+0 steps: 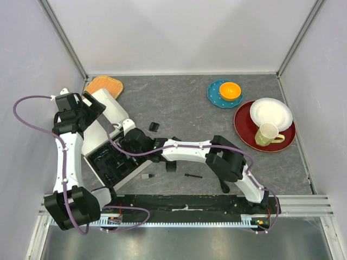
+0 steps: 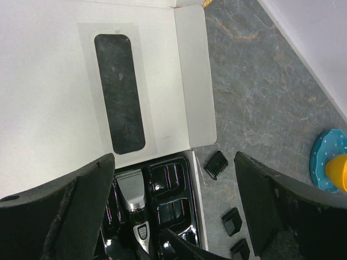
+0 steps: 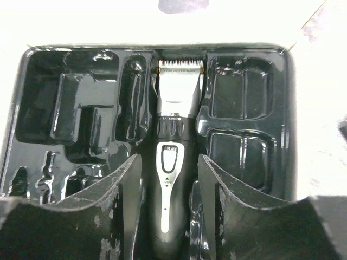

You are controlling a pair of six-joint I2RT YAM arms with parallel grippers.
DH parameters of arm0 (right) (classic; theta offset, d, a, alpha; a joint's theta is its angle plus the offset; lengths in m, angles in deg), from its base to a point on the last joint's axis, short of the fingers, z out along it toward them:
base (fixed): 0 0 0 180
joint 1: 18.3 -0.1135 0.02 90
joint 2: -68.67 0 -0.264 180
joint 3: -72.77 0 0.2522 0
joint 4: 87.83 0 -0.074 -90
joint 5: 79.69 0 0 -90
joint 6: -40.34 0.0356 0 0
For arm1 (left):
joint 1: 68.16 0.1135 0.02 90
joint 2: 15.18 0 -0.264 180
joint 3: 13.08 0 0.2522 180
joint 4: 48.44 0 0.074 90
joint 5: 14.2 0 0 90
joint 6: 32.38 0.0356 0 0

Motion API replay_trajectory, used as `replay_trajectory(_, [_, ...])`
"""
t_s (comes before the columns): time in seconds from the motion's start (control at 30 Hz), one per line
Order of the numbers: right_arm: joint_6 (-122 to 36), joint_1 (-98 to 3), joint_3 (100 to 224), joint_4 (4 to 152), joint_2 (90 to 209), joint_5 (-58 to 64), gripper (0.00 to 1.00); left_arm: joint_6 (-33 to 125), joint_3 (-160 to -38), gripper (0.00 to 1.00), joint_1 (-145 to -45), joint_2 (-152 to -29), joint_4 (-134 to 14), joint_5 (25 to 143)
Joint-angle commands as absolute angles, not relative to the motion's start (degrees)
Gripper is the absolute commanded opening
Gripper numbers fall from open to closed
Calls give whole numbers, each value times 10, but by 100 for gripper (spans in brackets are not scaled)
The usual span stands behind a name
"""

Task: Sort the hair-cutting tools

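The black-and-silver clipper (image 3: pixel 172 162) lies blade-up in the middle slot of the black moulded tray (image 3: pixel 70 108). My right gripper (image 3: pixel 168 158) straddles its handle, open, and a thin gap shows beside the right finger. From above, the right gripper (image 1: pixel 122 155) reaches over the tray (image 1: pixel 108 165). My left gripper (image 2: pixel 174 157) hangs wide open and empty above the box, with the clipper (image 2: pixel 133 200) below it. Three black comb guards (image 2: pixel 218 164) (image 2: pixel 231 221) (image 2: pixel 240 249) lie on the table right of the box. A comb guard (image 1: pixel 153 126), a thin black brush (image 1: pixel 193 175) and a small bit (image 1: pixel 147 176) lie loose.
The white box lid (image 2: pixel 54 81) lies open behind the tray. An orange woven mat (image 1: pixel 104 85) sits at the back left. A blue plate with an orange bowl (image 1: pixel 225 93) and a red plate (image 1: pixel 244 127) with a white plate and a cup stand at the right.
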State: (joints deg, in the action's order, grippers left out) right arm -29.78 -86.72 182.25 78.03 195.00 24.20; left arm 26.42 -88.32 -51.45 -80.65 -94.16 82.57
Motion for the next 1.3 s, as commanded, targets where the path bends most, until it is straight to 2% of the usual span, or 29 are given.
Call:
replay_trajectory(0.0, [-322,-865,1822,751,1848,252,56,265,-883,97,-511,-797,-915,848])
replay_trajectory(0.23, [-302,-844,1719,737,1770,285,62,265,-879,97,-511,-797,-914,856])
replay_trajectory(0.4, [-285,-802,1711,675,1756,242,64,268,-876,97,-511,-800,-908,872])
replay_trajectory(0.6, [-251,-761,1663,609,1720,229,65,277,-864,96,-511,-812,-872,964])
replay_trajectory(0.63, [-247,-759,1646,604,1715,230,66,277,-863,95,-511,-813,-865,991])
replay_trajectory(0.67, [-240,-757,1638,592,1710,235,74,276,-858,95,-511,-814,-859,1001])
replay_trajectory(0.77, [-211,-757,1606,569,1695,243,80,273,-854,95,-511,-814,-850,1011])
replay_trajectory(1.27, [-118,-789,1569,540,1743,206,83,277,-848,95,-511,-807,-850,1000])
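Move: The right hand has just let go of the clipper, whose middle lies under its fingers in the tray, about 2 cm down. The nearest black comb lies about 20 cm right, 6 back and 8 down; level with that comb are the upper comb, 22 right and 5 ahead, and the oil bottle, 9 right and 11 back. From the left hand the nearest comb is roughly 31 cm right, 14 back and 21 down. Coming free of the seated clipper, the right hand rises about 9 cm, swings some 20 cm right over the tray's edge, bowing slightly forward, then sinks and draws back towards the nearest black comb. Its fingers tip steeply down (a turn of about 30 degrees) and open wider, still short of a touch. The left hand eases about 5 cm right, turning clockwise. ##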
